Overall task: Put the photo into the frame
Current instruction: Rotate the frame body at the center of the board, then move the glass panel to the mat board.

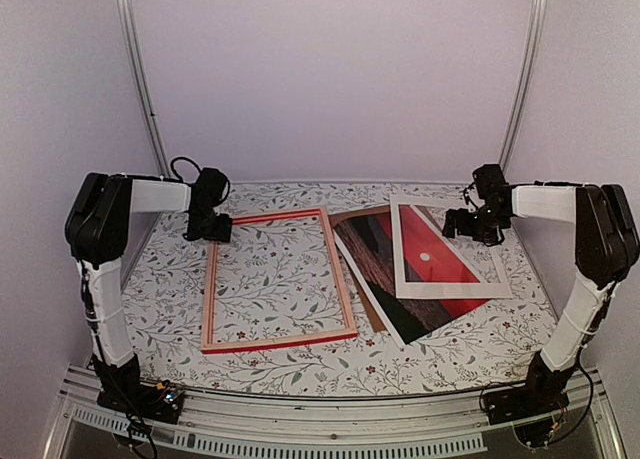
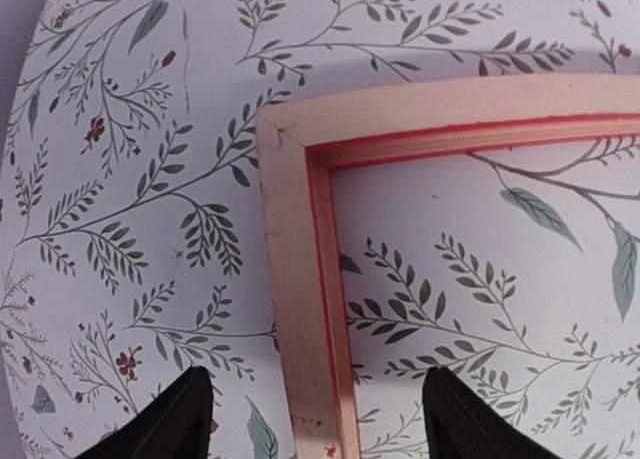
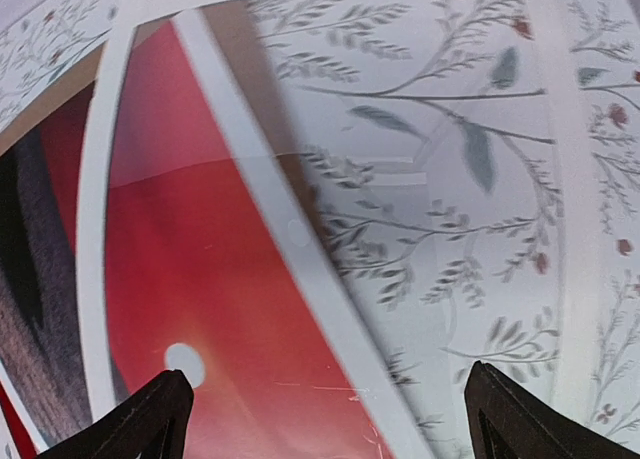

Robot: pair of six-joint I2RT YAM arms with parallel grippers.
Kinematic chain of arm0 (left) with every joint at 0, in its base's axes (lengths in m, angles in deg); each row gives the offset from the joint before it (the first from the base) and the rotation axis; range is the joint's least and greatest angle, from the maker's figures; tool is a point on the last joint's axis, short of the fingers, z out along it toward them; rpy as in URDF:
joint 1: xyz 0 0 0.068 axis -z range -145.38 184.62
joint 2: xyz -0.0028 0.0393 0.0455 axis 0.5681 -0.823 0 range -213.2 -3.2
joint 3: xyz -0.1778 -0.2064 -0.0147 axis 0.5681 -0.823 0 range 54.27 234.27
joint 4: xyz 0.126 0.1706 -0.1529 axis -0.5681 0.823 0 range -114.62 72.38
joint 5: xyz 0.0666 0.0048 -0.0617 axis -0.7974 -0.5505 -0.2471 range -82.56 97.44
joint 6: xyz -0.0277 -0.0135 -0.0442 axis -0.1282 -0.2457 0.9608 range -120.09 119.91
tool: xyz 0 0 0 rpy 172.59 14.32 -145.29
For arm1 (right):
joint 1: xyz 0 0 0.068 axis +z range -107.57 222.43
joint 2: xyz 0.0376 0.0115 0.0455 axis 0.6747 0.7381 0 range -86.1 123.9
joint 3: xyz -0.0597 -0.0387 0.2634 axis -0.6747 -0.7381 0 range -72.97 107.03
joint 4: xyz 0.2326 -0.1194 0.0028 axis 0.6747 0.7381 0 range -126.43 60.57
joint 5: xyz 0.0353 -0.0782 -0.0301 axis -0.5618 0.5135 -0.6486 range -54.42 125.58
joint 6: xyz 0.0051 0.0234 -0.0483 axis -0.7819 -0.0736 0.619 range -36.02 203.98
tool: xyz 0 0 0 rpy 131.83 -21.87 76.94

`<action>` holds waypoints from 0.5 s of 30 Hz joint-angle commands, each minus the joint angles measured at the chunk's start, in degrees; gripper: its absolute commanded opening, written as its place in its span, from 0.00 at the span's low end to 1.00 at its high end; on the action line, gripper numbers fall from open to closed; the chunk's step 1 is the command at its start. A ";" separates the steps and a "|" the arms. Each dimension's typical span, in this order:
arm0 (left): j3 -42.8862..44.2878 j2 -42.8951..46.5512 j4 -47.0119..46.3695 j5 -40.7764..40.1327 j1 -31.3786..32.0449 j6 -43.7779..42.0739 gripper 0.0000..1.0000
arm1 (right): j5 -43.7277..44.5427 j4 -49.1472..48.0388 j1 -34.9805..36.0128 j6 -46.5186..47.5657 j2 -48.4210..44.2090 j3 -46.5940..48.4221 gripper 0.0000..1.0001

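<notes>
The frame (image 1: pixel 278 279) lies flat at the table's centre-left, pale wood side up with red showing along its edges. My left gripper (image 1: pixel 210 226) hovers over its far-left corner. In the left wrist view the left gripper (image 2: pixel 315 424) is open, and the frame's left rail (image 2: pixel 305 309) runs between the fingers with a gap on each side. The photo (image 1: pixel 432 264), red with a white dot beside a dark brown half, lies to the frame's right, partly under a white mat (image 1: pixel 455 292). My right gripper (image 1: pixel 468 224), open (image 3: pixel 335 419), hangs above the photo (image 3: pixel 210 279) and holds nothing.
A brown backing board (image 1: pixel 362 216) peeks out from under the photo. The white mat (image 3: pixel 95 229) lies askew on the photo, and the floral tablecloth (image 3: pixel 450 229) shows through its window. White walls enclose the table on three sides.
</notes>
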 commanded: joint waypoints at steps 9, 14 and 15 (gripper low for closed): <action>-1.16 13.61 -0.90 1.62 1.81 2.25 0.97 | -3.70 1.38 -18.31 -0.50 5.65 4.18 0.99; -1.87 16.17 -3.10 10.01 4.48 3.58 0.98 | -5.00 1.15 -21.05 -0.24 8.62 4.26 0.99; -1.87 16.31 -3.46 11.08 5.26 3.75 0.98 | -5.63 1.07 -21.43 -0.04 8.96 4.18 0.99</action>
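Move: The left hand straddles the frame body's left side near its far corner; the frame's middle is about 14 cm back, 17 cm to its right and 2 cm lower, and the photo's middle 14 cm back and 51 cm right. The empty right hand is almost directly above the white mat's middle, some 7 cm up; from it the photo lies 10 cm back and 14 cm left, the frame 11 cm back and 49 cm left. The left hand comes clear of the frame's left side, fingers spreading to fully open as it rises about 12 cm and tips up slightly, easing a little to the right late on. Meanwhile the open right hand sweeps quickly some 15 cm right across the white mat towards its right strip, turning about 20 degrees clockwise, then also sinking about 3 cm. ##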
